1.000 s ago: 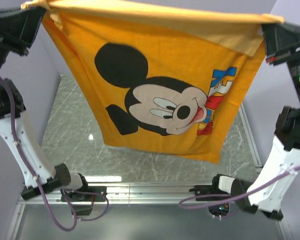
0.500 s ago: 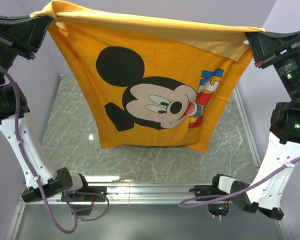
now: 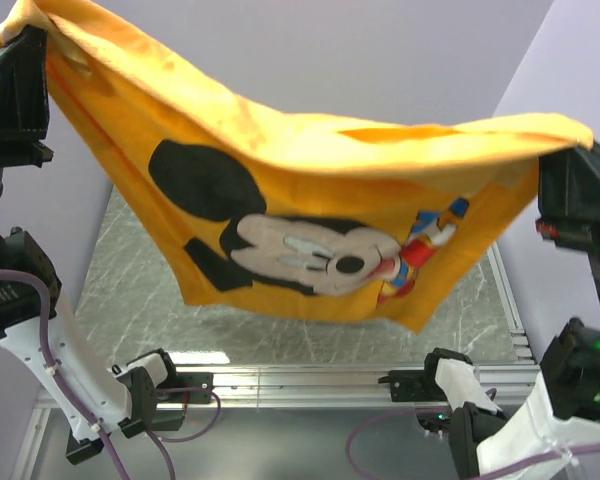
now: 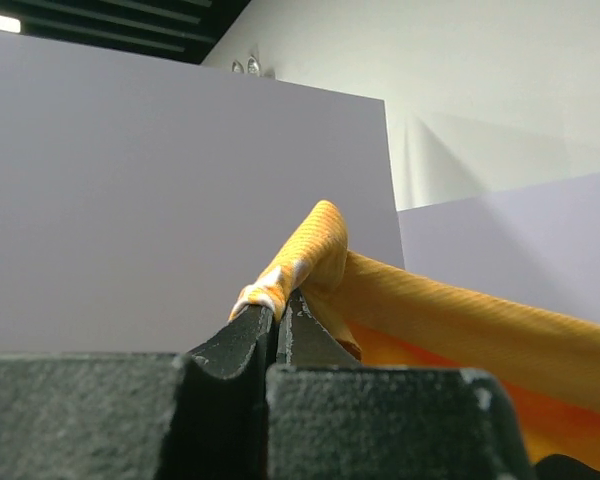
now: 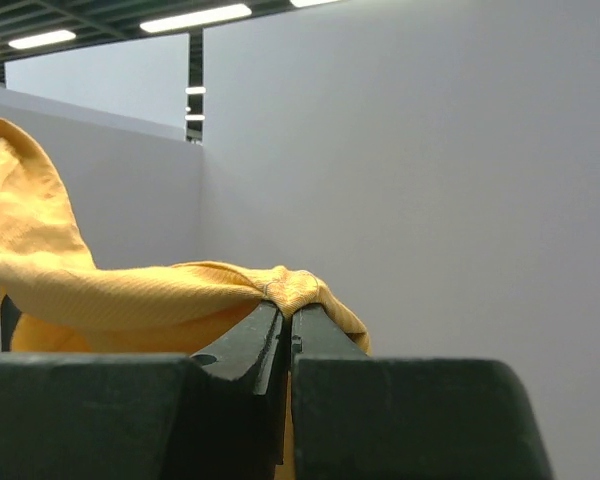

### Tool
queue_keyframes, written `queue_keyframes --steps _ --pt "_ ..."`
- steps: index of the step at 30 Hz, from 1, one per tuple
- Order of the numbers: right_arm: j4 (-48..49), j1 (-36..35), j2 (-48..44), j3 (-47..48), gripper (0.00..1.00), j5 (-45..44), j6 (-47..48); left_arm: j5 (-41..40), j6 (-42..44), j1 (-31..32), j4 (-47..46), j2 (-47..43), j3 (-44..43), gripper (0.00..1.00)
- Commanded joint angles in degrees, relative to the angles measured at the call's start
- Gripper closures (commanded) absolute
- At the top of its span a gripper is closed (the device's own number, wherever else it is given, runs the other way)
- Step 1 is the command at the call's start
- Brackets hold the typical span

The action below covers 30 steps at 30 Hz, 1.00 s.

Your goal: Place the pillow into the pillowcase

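Note:
The orange pillowcase (image 3: 300, 190) with the Mickey Mouse face hangs in the air between both arms, billowing, its lower edge above the table. My left gripper (image 3: 10, 40) is shut on its upper left corner, seen as bunched orange cloth (image 4: 305, 250) pinched between the black fingers (image 4: 240, 335) in the left wrist view. On the right, my right gripper (image 3: 570, 150) is shut on the other upper corner, with the cloth (image 5: 130, 290) folded over the fingers (image 5: 250, 340). The pillow is out of view.
A marbled grey table top (image 3: 150, 290) lies under the hanging cloth. Lilac walls (image 3: 380, 60) enclose the back and both sides. A metal rail (image 3: 300, 380) with both arm bases runs along the near edge.
Both grippers have risen slightly, the left moving left and the right back toward the near edge; the taut top edge now sags and billows, and the Mickey face is tilted flatter. The arms' elbows have shifted too.

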<state>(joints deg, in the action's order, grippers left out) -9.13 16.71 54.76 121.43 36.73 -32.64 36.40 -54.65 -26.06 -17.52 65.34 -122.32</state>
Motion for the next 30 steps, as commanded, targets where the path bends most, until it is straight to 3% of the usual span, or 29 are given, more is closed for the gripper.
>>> queue_keyframes --steps 1,6,10,15,17,23,25,27,28,30 --pt "4.56 0.52 -0.01 -4.25 1.00 -2.54 2.06 -4.41 2.71 -0.39 0.29 0.23 1.55 1.00" --pt "2.00 0.43 -0.10 -12.95 1.00 1.66 4.25 0.50 1.31 -0.39 -1.19 0.31 8.56 1.00" --pt "-3.96 0.43 5.17 -12.27 1.00 2.04 5.04 6.57 -4.04 -0.22 0.20 4.52 11.31 1.00" --pt "3.14 0.26 11.83 -12.80 1.00 -3.23 0.22 8.78 -2.14 6.19 -0.49 13.13 11.24 1.00" --pt "3.41 0.17 15.36 -6.84 1.00 -5.52 -1.01 7.11 -0.02 7.52 -2.08 18.64 7.47 1.00" --pt "8.50 0.17 28.62 15.56 1.00 -13.52 -3.04 -5.79 -5.12 6.90 -8.49 34.40 -17.92 0.99" --pt "9.04 0.25 29.70 20.75 1.00 -14.84 -2.51 -8.88 -1.88 7.52 -8.94 33.71 -17.78 0.99" --pt "8.08 0.17 28.48 20.44 1.00 -14.32 -1.73 -6.27 -0.81 7.34 -9.20 32.75 -15.68 1.00" --pt "7.55 0.17 26.99 15.03 1.00 -10.58 -1.63 -3.30 -0.46 7.08 -7.81 31.96 -13.66 1.00" --pt "6.41 -0.01 19.73 4.40 1.00 -6.34 -0.32 6.53 -0.19 6.91 -8.67 25.65 1.32 0.99"
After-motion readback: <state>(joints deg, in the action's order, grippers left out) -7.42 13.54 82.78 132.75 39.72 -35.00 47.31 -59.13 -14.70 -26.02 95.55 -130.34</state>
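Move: Both grippers already hold the pillowcase high in the air by its two upper corners, the pillow apparently inside. From the left hand, the case's hanging middle is about 20 cm right, 2 cm ahead and 22 cm below, and the right-held corner some 40 cm right, 4 cm back and 4 cm lower. From the right hand, the middle lies about 21 cm left, 5 cm ahead and 18 cm below, and the left-held corner 40 cm left, 4 cm ahead and 4 cm higher. After a brief start in place, both arms fling the pillowcase quickly forward, away from the bases, by some 23 cm, dipping about 10 cm on the way and tipping their fingers forward and down by 25 to 30 degrees, while the right hand eases rightward and the left slightly left, away from each other. Both then rise again, the right by more than the left, drawing back a centimetre or two at the end as the wrists partly tip back up, and both grippers keep their pinch on the corners throughout. ##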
